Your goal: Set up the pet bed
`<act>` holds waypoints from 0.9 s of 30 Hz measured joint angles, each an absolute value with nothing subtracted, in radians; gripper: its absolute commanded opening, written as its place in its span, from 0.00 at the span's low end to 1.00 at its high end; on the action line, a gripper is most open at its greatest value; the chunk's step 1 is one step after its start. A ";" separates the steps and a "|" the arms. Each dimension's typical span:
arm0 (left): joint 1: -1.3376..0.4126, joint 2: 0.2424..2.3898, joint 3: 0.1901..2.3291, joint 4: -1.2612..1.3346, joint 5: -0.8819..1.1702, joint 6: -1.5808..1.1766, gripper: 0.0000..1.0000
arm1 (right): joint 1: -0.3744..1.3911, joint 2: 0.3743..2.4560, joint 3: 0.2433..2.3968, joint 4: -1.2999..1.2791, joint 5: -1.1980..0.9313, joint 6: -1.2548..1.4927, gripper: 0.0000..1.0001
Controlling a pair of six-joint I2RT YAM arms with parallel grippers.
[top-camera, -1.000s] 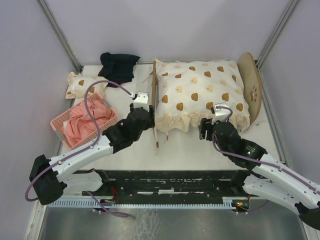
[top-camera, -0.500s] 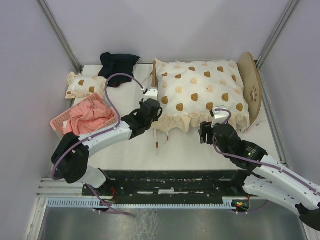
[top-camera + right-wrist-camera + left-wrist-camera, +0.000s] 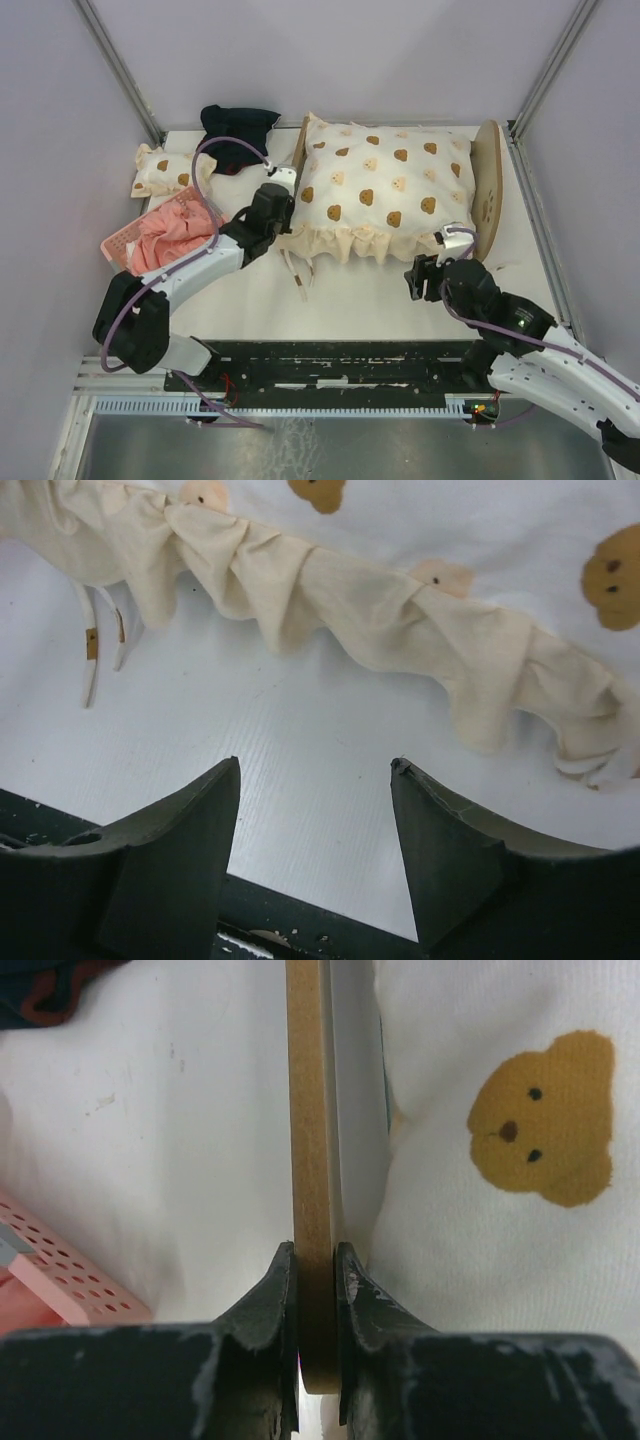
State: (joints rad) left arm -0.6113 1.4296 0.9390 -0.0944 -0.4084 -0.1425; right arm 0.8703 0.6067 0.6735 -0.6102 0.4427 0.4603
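The pet bed stands at the back middle, covered by a cream bear-print quilt (image 3: 375, 185); its striped mattress is hidden. The arched headboard (image 3: 488, 185) is at the right, the thin plywood footboard (image 3: 299, 150) at the left. My left gripper (image 3: 274, 207) is shut on the footboard's edge; in the left wrist view the board (image 3: 310, 1140) runs straight between the fingers (image 3: 314, 1255), with the quilt (image 3: 500, 1160) just right of it. My right gripper (image 3: 425, 278) is open and empty over bare table, just in front of the quilt's ruffled hem (image 3: 400, 610).
A pink basket (image 3: 118, 252) holding pink cloth sits at the left. Behind it lie a small bear-print pillow (image 3: 165, 170) and a dark cloth (image 3: 238, 130). Quilt ties (image 3: 95, 640) trail onto the table. A black base plate (image 3: 340, 360) runs along the near edge.
My left gripper has moved up to the footboard and shut on it. The bed has shifted left and turned slightly. My right gripper has drawn back from the quilt's hem.
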 measured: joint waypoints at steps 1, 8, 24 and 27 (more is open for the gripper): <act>-0.582 1.423 0.936 -0.094 -0.382 -0.117 0.03 | 0.870 0.587 0.673 -0.627 0.442 0.469 0.70; -0.408 1.365 0.912 -0.099 -0.183 -0.004 0.14 | 0.869 0.535 0.674 -0.712 0.463 0.496 0.70; -0.357 1.121 0.970 -0.161 -0.270 -0.105 0.64 | 0.869 0.621 0.674 -0.809 0.671 0.586 0.66; -0.359 1.009 0.944 -0.149 -0.222 -0.205 0.63 | 0.869 0.670 0.673 -0.792 0.713 0.589 0.67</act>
State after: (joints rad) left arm -0.3588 1.0092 0.9436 -0.1486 -0.2222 -0.2054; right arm 0.8692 0.6701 0.6727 -0.7918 0.7128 0.5892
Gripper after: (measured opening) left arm 0.640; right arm 0.662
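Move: My left hand still pinches the wooden left side board, near its near end. The way I'm shoving it, the pink basket stands about 26 cm left and 8 cm back; the dark cloth lies some 14 cm ahead and 11 cm left, the bear-print cushion's middle about 21 cm right and 3 cm ahead, all lower. From my open right hand, the right board's near end is about 12 cm right, 5 cm ahead and lower. With my left fingers shut on the side board, I drag its near end about 6 cm left, towards the basket. Then I open, let go, and lift clear roughly 14 cm, rolling and tipping my fingers up. Meanwhile my empty right hand stays open, drawing back a touch, then moving some 5 cm right and a little down towards the right board's near end, turning clockwise. ##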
